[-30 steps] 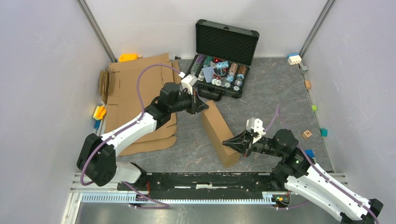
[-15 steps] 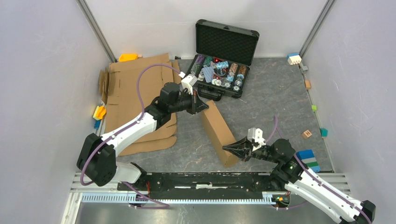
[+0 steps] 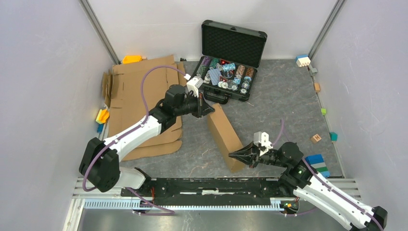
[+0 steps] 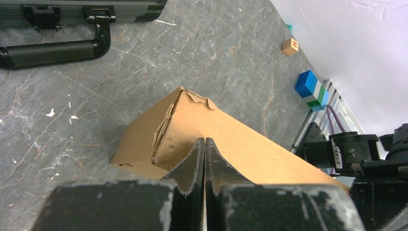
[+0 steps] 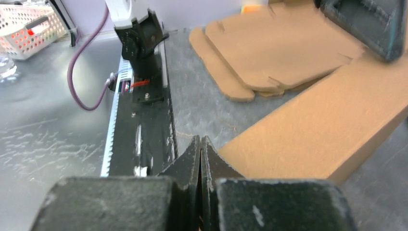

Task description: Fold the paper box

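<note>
The paper box (image 3: 223, 137) is a long, brown, closed-up cardboard shape lying diagonally mid-table, its far end flap creased and torn-looking (image 4: 185, 103). My left gripper (image 3: 213, 109) is shut with nothing held; its closed tips (image 4: 205, 140) rest against the top of the box's far end. My right gripper (image 3: 231, 155) is also shut and empty, its tips (image 5: 200, 138) beside the near lower corner of the box (image 5: 327, 130). Whether they touch the box, I cannot tell.
Flat cardboard sheets (image 3: 139, 96) lie at the left. An open black case (image 3: 231, 53) with coloured chips stands at the back. A blue-green block (image 3: 317, 163), a wooden cube (image 3: 316, 138) and small coloured blocks line the right wall. The black rail (image 3: 207, 185) runs along the near edge.
The right arm has sunk a little, its shut tips sliding down to the box's near corner. The left arm and the box have stayed put.
</note>
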Available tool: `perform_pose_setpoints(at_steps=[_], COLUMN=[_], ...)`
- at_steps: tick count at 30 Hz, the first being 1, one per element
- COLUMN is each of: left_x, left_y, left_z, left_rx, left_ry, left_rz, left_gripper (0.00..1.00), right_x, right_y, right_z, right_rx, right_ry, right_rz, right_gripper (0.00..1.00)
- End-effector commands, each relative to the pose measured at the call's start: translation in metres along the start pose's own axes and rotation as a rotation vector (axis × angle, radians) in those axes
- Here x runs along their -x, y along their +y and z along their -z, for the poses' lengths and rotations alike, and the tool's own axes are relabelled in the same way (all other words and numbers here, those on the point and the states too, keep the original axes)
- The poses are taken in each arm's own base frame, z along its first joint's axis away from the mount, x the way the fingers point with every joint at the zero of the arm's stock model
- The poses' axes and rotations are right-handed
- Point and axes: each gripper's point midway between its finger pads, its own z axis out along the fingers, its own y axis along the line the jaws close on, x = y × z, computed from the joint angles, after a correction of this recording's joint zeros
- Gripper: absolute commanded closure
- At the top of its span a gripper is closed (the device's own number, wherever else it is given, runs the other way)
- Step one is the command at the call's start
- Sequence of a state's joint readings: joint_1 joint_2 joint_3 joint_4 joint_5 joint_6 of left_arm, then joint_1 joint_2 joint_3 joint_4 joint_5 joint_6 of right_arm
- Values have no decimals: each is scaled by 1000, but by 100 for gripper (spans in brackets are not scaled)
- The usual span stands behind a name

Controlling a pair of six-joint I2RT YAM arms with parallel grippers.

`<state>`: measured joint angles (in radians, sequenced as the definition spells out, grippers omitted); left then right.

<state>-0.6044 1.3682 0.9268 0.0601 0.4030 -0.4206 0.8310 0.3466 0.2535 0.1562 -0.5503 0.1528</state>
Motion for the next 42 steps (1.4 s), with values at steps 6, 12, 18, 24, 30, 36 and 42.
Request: perform_pose_setpoints(at_steps=[6,12,18,24,30,36,42], left_x=[-15,3,29,23,11,8,-8], left_y=[13,-1,-10,6,43,53,59], left_z=[-2,10,40,62,90,109,101], left_rx=[60,38,89,204,405,445,426], left_ry=[69,29,-73,-89,-193,-306,-285], left_rz=[24,9,-22,-34,-7,-4,-22], left_gripper=[98,82,48,28,1,0,0], right_x=[-36,38,67,42,23,9,3], right_y=[-18,-26,-66,-87,-120,-104,-102], right_z=[5,0,12,9,22,-15,-27], right_rx=[-113,-189,-457,-603,-848,-671,-634], right_ry=[147,155,294,485,541,527,534], right_rz=[-92,-114,-157,-293,-341,-427,-457], right_gripper=[97,37,2,2,2,2,2])
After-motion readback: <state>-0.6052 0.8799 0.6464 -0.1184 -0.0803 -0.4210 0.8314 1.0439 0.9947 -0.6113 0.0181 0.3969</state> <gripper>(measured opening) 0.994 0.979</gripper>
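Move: The paper box stands on its narrow side. From the left hand, closed on its top near the far end, its middle is about 10 cm back, 7 cm to the right and 10 cm down. From the right hand it is roughly 12 cm ahead, 2 cm left and 10 cm down. The case handle lies about 16 cm ahead of the left hand, 2 cm right and 18 cm below; the cardboard stack's middle is some 11 cm ahead, 36 cm left and 19 cm below. Both hands come off the box top. The right, after a small last dip at the near end, arcs up and some 10 cm forward along the box, opening wide and tipping its fingers down and forward, then sinks close over the middle of the top. The left lifts off, opens and swings over to about 12 cm farther left, down beside the box, turning some 25 degrees counter-clockwise. ##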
